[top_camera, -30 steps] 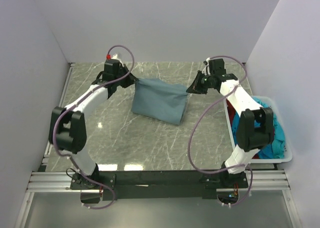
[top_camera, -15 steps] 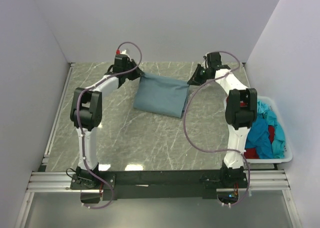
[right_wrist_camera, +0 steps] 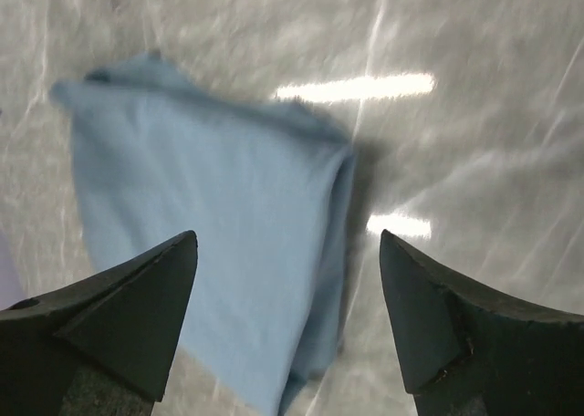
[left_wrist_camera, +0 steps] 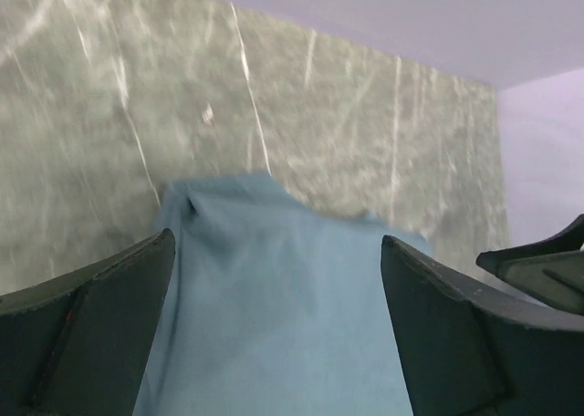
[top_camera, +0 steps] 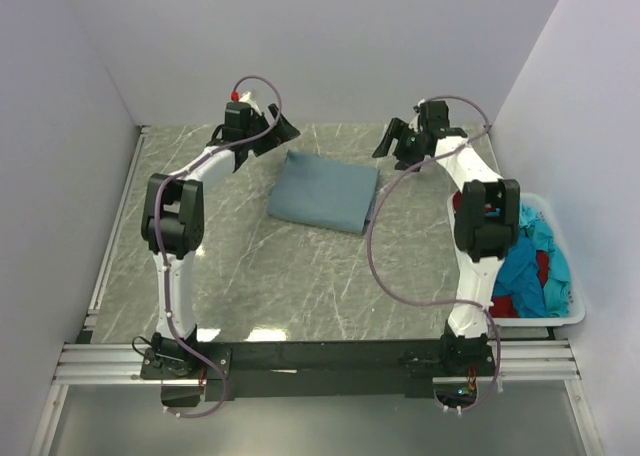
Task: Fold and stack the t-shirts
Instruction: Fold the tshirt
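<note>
The grey-blue t-shirt (top_camera: pixel 324 192) lies folded into a flat rectangle on the marble table (top_camera: pixel 250 276), toward the back middle. It also shows in the left wrist view (left_wrist_camera: pixel 274 316) and in the right wrist view (right_wrist_camera: pixel 219 252). My left gripper (top_camera: pixel 283 134) is open and empty above the shirt's back left corner. My right gripper (top_camera: pixel 392 142) is open and empty above its back right corner. Turquoise-blue t-shirts (top_camera: pixel 540 261) and a dark red one (top_camera: pixel 512 304) lie heaped in the bin at the right.
The white plastic bin (top_camera: pixel 568 316) stands at the table's right edge beside the right arm. White walls close in the back and both sides. A black rail (top_camera: pixel 320 356) runs along the near edge.
Both grippers let go of the shirt's back corners and opened, lifting slightly away. The shirt dropped from hanging between them and now lies flat on the table.
</note>
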Action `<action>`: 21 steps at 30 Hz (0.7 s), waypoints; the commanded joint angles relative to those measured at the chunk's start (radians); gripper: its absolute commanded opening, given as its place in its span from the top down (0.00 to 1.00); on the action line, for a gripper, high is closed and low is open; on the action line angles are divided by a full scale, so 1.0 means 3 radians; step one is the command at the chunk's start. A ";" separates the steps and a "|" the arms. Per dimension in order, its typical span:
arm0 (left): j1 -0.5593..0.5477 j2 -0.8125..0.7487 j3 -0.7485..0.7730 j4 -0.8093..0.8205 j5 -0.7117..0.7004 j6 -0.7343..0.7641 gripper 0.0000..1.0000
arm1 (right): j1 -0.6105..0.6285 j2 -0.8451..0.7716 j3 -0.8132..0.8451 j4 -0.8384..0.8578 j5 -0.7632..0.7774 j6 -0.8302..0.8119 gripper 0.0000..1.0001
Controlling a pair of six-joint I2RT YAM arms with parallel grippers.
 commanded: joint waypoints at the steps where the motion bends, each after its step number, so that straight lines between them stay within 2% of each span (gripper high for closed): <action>1: -0.0030 -0.0557 -0.0338 0.0230 0.0227 -0.0038 0.01 | 0.0217 -0.0642 -0.0568 0.0177 -0.0051 -0.0004 0.13; 4: -0.0081 -0.0737 -0.0742 0.0414 0.0400 -0.0156 0.01 | 0.0437 -0.1086 -0.1126 0.0503 -0.0250 0.0159 0.13; 9: -0.0143 -0.0881 -0.1396 0.0817 0.0656 -0.0381 0.01 | 0.0775 -0.1354 -0.1752 0.1005 -0.0557 0.0446 0.13; 14: -0.0184 -0.0809 -0.1633 0.0915 0.0682 -0.0458 0.01 | 0.0842 -0.1109 -0.2018 0.1332 -0.0639 0.0661 0.13; 21: -0.0184 -0.0840 -0.2118 0.1028 0.0503 -0.0493 0.01 | 0.0709 -0.0868 -0.2376 0.1548 -0.0450 0.0713 0.13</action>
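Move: The folded t-shirt lies flat below both hands. Its middle is about 10 cm back and 12 cm to the right of the left hand, some 13 cm below it. From the right hand it is roughly 6 cm back, 19 cm to the left and 10 cm below. The clothes basket stands about 27 cm back and 38 cm to the right of the right hand. Both open hands pull back about 15 cm and sink over the t-shirt, the right sweeping 12 cm left. ##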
